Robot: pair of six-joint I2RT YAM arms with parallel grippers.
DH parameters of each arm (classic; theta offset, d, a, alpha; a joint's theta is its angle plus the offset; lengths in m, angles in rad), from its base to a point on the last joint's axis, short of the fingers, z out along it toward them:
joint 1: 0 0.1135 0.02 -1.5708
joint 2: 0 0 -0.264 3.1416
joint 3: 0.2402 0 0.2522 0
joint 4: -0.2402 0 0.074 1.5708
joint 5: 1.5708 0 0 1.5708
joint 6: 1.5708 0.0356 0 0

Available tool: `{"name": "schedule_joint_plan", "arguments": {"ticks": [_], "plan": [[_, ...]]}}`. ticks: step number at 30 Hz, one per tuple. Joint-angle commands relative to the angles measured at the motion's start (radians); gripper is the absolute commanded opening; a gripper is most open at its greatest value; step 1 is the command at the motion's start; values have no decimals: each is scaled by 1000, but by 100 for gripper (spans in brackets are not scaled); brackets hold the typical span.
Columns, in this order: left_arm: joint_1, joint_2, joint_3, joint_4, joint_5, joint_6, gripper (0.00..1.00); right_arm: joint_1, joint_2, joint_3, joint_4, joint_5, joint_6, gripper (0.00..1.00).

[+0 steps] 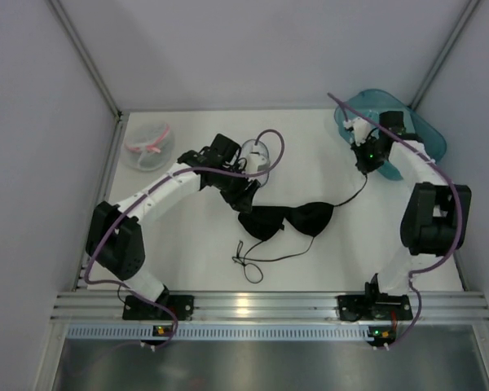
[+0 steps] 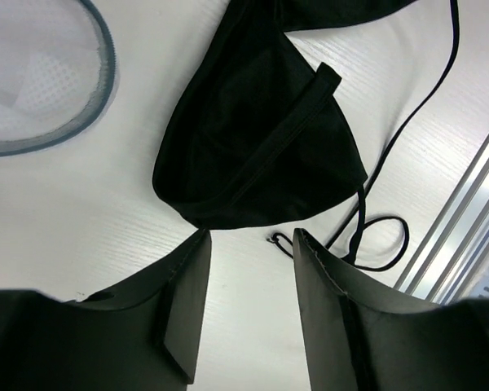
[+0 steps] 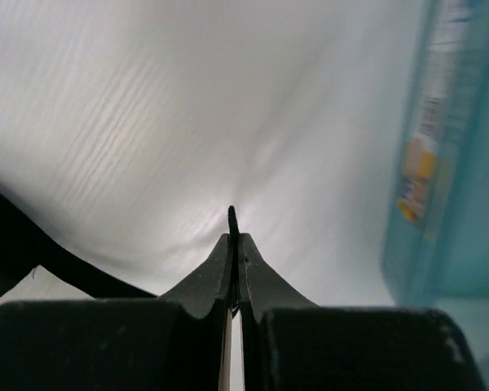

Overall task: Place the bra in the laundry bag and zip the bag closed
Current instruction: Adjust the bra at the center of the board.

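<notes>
The black bra (image 1: 289, 218) lies flat in the middle of the table, its thin straps looping toward the front edge. My left gripper (image 2: 250, 236) hovers open just short of the left cup (image 2: 261, 138), nothing between its fingers. Behind the left wrist sits the laundry bag (image 1: 257, 156), round white mesh with a grey rim (image 2: 106, 73), partly covered by the arm. My right gripper (image 3: 235, 236) is shut on a thin black strap end (image 3: 231, 217) of the bra. In the top view that strap runs from the right cup up to the right gripper (image 1: 364, 169).
A teal plastic bin (image 1: 407, 122) stands at the back right, close beside the right wrist and filling the right edge of its view (image 3: 448, 163). A round mesh bag with a pink rim (image 1: 149, 145) rests at the back left. A metal rail (image 2: 464, 220) borders the table's front.
</notes>
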State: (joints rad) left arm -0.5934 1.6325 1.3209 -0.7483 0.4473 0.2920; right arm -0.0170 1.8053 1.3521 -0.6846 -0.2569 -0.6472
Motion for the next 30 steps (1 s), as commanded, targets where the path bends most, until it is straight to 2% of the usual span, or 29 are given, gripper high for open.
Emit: {"name": "schedule_joint_plan", "arguments": {"ticks": [1, 2, 4, 5, 11, 18, 25, 30], "plan": [[33, -66, -9, 12, 4, -48, 52, -40, -167, -14, 180, -65, 107, 0], [41, -74, -11, 17, 5, -57, 69, -40, -205, -19, 198, -97, 119, 0], [59, -95, -14, 17, 7, -62, 76, -40, -251, -16, 227, -140, 164, 0], [64, -105, -23, 23, 16, -70, 98, -40, -264, -15, 238, -186, 179, 0], [118, -189, -55, 46, 39, -106, 98, 4, -356, -33, 189, -346, 215, 0], [170, -244, -77, 46, 30, -123, 98, 175, -449, -180, 149, -306, 124, 0], [218, -302, -111, 73, 27, -155, 98, 336, -541, -272, 177, -272, 190, 0], [247, -321, -134, 90, 37, -177, 98, 462, -520, -312, 206, -229, 208, 0]]}}
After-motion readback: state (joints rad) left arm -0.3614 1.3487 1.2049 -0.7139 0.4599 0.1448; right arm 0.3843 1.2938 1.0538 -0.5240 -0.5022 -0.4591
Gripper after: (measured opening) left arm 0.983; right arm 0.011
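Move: The bra's side strap is already pinched in the right hand. The right cup lies about 14 cm back and 17 cm to the left of this hand, some 6 cm below. The left cup lies roughly 15 cm farther left, level with the right one, and the blue bin 13 cm ahead and 9 cm right of the hand. From the left hand, the right cup is about 21 cm right, 2 cm back and 11 cm below. The left cup is only 7 cm to that hand's right and equally far back. The bra's side strap, still gripped in the shut right fingers, is lifted steeply some 15 cm, then swept left and back over the right cup, about 18 cm left in all, sinking some 5 cm on the way as the hand tilts and turns counter-clockwise. The left hand, empty, opens wide and withdraws left and up from the left cup, also turning counter-clockwise. ##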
